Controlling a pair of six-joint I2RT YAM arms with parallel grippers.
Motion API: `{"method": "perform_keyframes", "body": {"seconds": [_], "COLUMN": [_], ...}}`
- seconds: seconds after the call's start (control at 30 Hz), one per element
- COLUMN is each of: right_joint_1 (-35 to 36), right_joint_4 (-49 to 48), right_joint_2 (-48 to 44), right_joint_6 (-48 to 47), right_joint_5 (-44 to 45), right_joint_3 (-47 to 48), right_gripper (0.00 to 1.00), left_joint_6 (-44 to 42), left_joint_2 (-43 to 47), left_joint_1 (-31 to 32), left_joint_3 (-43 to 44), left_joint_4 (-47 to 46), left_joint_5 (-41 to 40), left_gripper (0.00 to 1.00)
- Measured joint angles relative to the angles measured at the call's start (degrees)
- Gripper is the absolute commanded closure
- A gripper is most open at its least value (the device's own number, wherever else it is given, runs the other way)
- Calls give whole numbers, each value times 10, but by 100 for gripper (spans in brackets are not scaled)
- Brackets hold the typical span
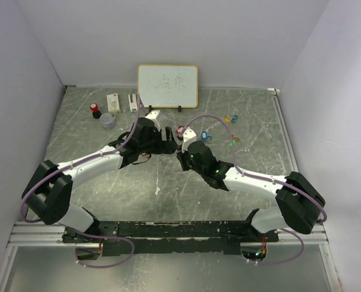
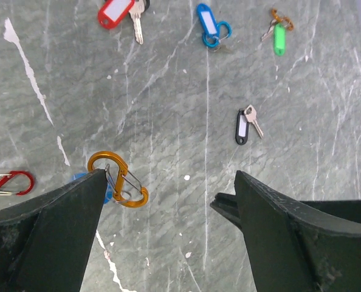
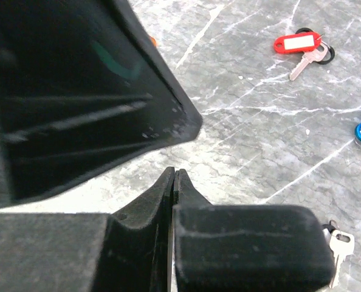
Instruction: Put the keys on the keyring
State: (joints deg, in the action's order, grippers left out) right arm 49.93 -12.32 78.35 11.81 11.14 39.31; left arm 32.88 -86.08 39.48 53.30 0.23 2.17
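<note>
My left gripper [image 2: 170,176] stands open well above the table, with nothing between its fingers. From its left fingertip hangs an orange carabiner-shaped keyring [image 2: 117,180] with a small metal loop hooked in it; a blue tag [image 2: 78,178] shows behind that finger. Loose keys lie beyond: a red tag [image 2: 115,12], a blue tag [image 2: 207,22], a green tag [image 2: 279,38] and a black tag [image 2: 242,126]. My right gripper [image 3: 174,174] is shut, its tips close under the left finger. Both grippers [image 1: 170,135] [image 1: 182,150] meet at mid-table.
A red carabiner clip [image 2: 8,183] lies left of the left finger. At the back stand a whiteboard [image 1: 167,85], small boxes [image 1: 115,101], a red-capped bottle [image 1: 96,110] and a cup [image 1: 107,120]. White walls close in the table.
</note>
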Motion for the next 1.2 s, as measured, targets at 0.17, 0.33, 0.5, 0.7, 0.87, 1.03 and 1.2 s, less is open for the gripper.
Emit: {"method": "perform_keyframes", "body": {"seconds": [0.17, 0.33, 0.5, 0.7, 0.87, 1.03, 1.2], "right_joint_1": [0, 0, 0, -9, -26, -32, -35], "right_joint_4": [5, 6, 3, -55, -124, -206, -268], "right_joint_2": [0, 0, -2, -34, -61, -66, -63], "right_joint_6": [2, 2, 15, 53, 84, 103, 110], "right_joint_5": [12, 19, 24, 12, -15, -36, -52], "right_joint_3": [2, 3, 2, -33, -84, -127, -146], "right_gripper": [100, 100, 67, 50, 50, 51, 53], "left_joint_6": [4, 6, 7, 28, 50, 80, 111], "left_joint_2": [36, 40, 40, 45, 63, 86, 93], "left_joint_1": [0, -1, -1, -6, -8, -10, -10], "left_joint_3": [-6, -7, -11, -22, -34, -47, -56], "left_joint_4": [0, 0, 0, -9, -22, -59, -100], "left_joint_5": [-19, -25, -28, -21, -8, 13, 37], "left_gripper": [7, 8, 5, 3, 3, 3, 3]}}
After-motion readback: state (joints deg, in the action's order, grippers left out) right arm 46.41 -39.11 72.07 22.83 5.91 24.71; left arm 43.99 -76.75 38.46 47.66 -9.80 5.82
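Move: The orange carabiner, with a blue-tagged key, already hangs on the left hand's left fingertip, about 2 cm ahead, 2 cm left and 2 cm below the hand point. From the right hand, shut and empty, it is roughly 7 cm ahead, 6 cm left and level; the black-tagged key lies some 8 cm ahead and 15 cm right, the red-tagged key about 21 cm ahead and 2 cm right, both 11 cm below. The left hand, staying wide open with the orange carabiner still hooked on its left fingertip, rises about 6 cm, first a short lift, then a pause and a longer one, tilting some 15 degrees with its left side going down. The right hand holds nearly still at first, then opens its empty fingers about halfway beside the left hand, rising roughly 3.5 cm and tipping its fingers up towards level as its left side lifts some 20 degrees. ##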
